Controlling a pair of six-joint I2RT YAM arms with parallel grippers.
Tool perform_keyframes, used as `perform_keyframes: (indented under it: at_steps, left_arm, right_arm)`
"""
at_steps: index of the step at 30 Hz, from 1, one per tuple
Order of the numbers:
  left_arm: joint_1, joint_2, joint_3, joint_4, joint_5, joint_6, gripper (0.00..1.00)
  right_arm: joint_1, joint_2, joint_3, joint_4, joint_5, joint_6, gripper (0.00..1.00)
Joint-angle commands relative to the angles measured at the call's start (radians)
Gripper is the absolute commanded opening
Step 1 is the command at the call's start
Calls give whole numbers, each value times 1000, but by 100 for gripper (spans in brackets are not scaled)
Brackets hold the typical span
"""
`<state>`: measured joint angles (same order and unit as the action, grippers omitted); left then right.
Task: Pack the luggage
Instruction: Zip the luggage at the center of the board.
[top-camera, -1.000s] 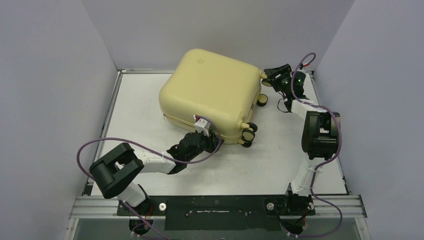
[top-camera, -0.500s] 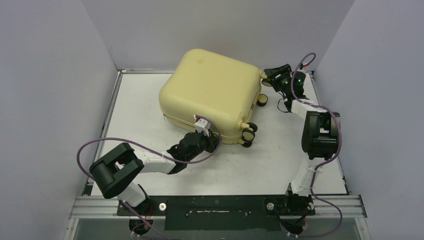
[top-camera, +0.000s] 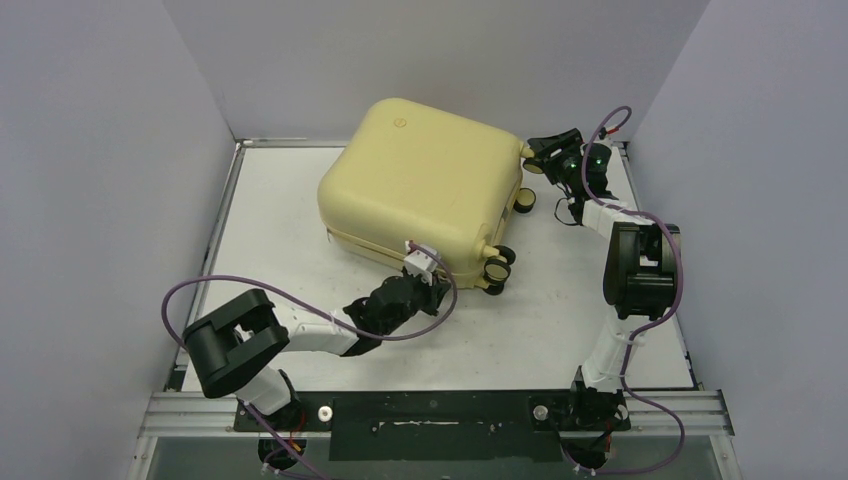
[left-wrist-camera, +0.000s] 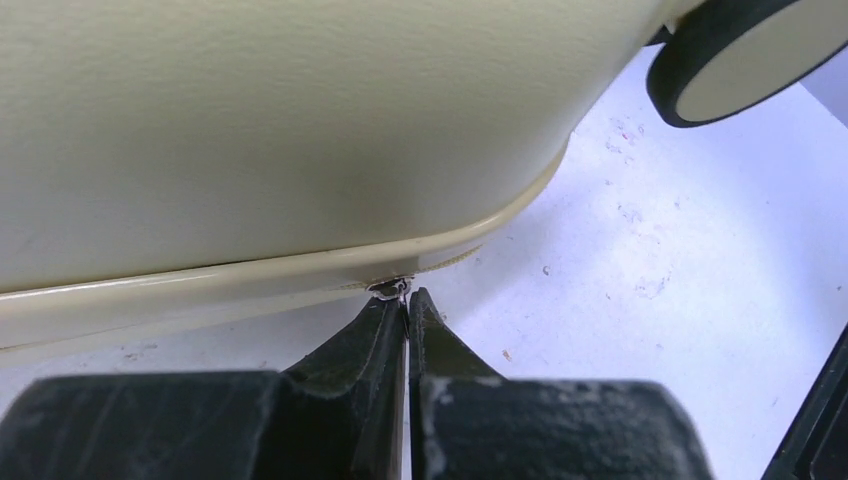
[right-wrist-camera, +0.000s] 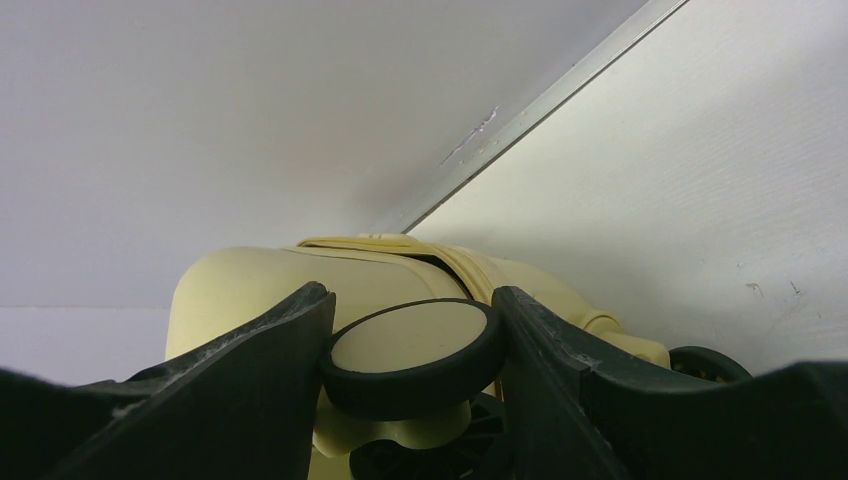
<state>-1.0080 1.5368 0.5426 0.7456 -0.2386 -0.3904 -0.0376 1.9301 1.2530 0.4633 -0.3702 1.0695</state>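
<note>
The luggage (top-camera: 425, 180), a pale yellow hard-shell suitcase, lies closed on the white table (top-camera: 280, 200) at the back centre. My left gripper (top-camera: 437, 283) is at the case's near edge, close to its right corner. In the left wrist view the left gripper (left-wrist-camera: 407, 300) is shut on the small metal zipper pull (left-wrist-camera: 390, 288) at the seam of the luggage (left-wrist-camera: 300, 120). My right gripper (top-camera: 530, 152) is at the far right corner of the case. There the right gripper (right-wrist-camera: 412, 298) is shut on a black-and-cream wheel (right-wrist-camera: 415, 350).
Two more wheels (top-camera: 495, 265) stick out at the case's near right corner, and another wheel (top-camera: 523, 200) shows on its right side. Grey walls close in the table on the left, back and right. A metal rail (top-camera: 440, 410) runs along the near edge.
The left gripper has closed on the zipper pull and shifted a little to the right and towards the near edge. The right arm and the luggage have not moved.
</note>
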Motion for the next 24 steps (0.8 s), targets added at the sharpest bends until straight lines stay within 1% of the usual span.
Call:
perform_keyframes:
  at_steps: [1,13,20,24]
  left_arm:
    - [-89,-1,72,89,50,49,0]
    - [-165,80,175,66,84,96,0]
    - [-167,74,146,87,45,83,0]
    - [-177,137,248,78,91,85,0]
  right_arm:
    - [40,-49,-1,4,-91,-10,0]
    - [51,-56,-10,-5,-81,-20,0]
    - [47,-69,-20,-27,-77,-58,0]
    - [76,-62,-32,-23,-66,-57,0]
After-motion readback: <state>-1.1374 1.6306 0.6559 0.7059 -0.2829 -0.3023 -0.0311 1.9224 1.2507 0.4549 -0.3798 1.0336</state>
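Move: The zipper pull is already pinched in the left hand's shut fingertips, with the luggage's near right corner about 9 cm to that hand's right, level with it and at roughly its height. The near upper wheel stands some 12 cm right of the hand, 2 cm ahead and 6 cm higher. The right hand still holds the far upper wheel; from there that near corner lies about 30 cm back, 12 cm left and 8 cm lower. The zipper pull is dragged along the front seam towards the luggage's near right corner by the left hand, which goes about 5 cm right and nearly 3 cm back at an even height, slowing at the end. Its fingers keep shut while the wrist turns slightly clockwise; the right hand keeps its grip on the far wheel and stays almost in place. ##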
